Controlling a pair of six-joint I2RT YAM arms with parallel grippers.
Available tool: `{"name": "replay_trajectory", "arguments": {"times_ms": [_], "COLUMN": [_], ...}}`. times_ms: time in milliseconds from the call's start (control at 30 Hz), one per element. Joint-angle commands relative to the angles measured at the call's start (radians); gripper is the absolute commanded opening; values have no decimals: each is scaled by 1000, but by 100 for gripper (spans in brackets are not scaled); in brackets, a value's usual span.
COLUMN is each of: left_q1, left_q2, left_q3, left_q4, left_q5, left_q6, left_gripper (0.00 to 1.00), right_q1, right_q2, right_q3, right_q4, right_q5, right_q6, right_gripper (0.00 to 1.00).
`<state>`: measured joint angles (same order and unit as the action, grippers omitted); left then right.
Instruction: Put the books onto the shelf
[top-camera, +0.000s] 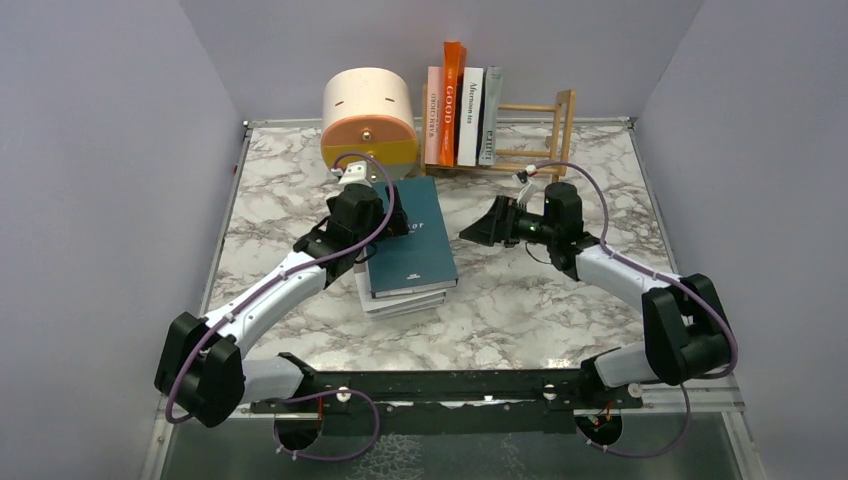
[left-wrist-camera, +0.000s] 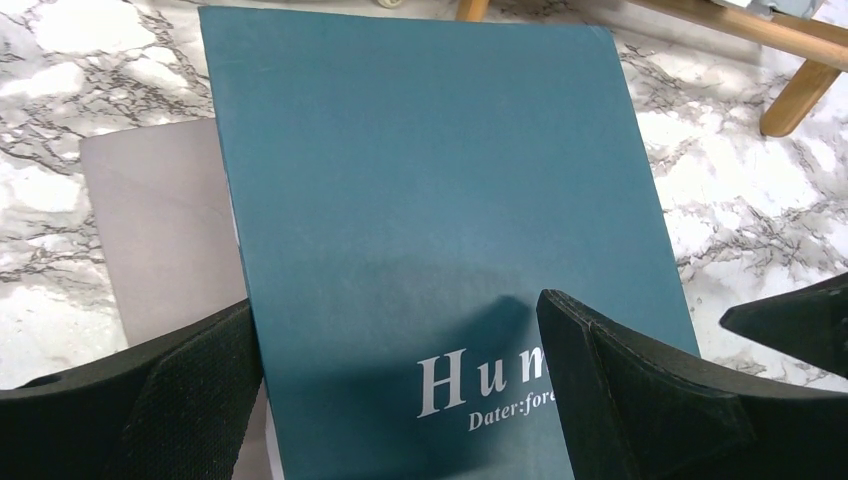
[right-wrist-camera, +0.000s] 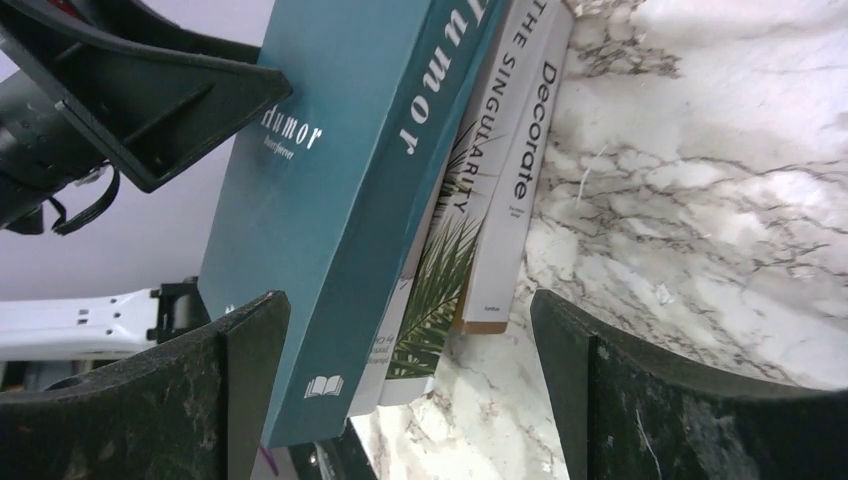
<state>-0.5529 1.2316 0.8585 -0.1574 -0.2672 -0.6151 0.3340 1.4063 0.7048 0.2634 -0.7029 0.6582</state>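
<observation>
A teal "Humor" book (top-camera: 415, 240) lies on top of a stack of books (top-camera: 400, 302) in the middle of the table, turned slightly askew on it. My left gripper (top-camera: 392, 212) is open over the book's far left part. In the left wrist view the left gripper (left-wrist-camera: 400, 400) has one finger off the teal book's (left-wrist-camera: 430, 200) left edge and the other above its cover. My right gripper (top-camera: 482, 228) is open just right of the stack, facing it. The right gripper (right-wrist-camera: 410, 390) sees the teal book's (right-wrist-camera: 330, 200) spine end. The shelf (top-camera: 545, 130) at the back holds several upright books (top-camera: 460, 110).
A round cream, orange and yellow drawer box (top-camera: 368, 118) stands left of the shelf. Under the teal book lie a grey book (left-wrist-camera: 160, 220), a plant-cover book (right-wrist-camera: 440, 290) and a "Decorate" book (right-wrist-camera: 515, 200). The shelf's right half has open slats.
</observation>
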Motion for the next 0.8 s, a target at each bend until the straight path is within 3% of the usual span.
{"name": "replay_trajectory", "arguments": {"times_ms": [0, 767], "left_q1": [-15, -105], "left_q2": [18, 108], "left_q3": [38, 89], "left_q4": [54, 87], "left_q5": [38, 14], "left_q6": [-6, -18], "left_gripper": [99, 99], "right_q1": [2, 94], "right_q2": [40, 202], "right_q3": [-35, -79], "right_q4": [165, 487], "right_q5": [-122, -202], "right_q6": [77, 267], "right_gripper": [89, 89]}}
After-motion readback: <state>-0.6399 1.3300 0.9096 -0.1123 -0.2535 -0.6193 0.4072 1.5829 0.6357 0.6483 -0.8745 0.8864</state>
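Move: The green book's middle is about 7 cm right of the left hand, 3 cm back and 2 cm below, its left edge already at a finger. From the open right hand it lies some 13 cm left, level, 3 cm below; the white books under it are about 17 cm left, 3 cm back and 7 cm below, and the shelf about 20 cm ahead and 6 cm right. Left finger pushes green book about 4 cm right; right hand, open, moves left and back astride its edge. ##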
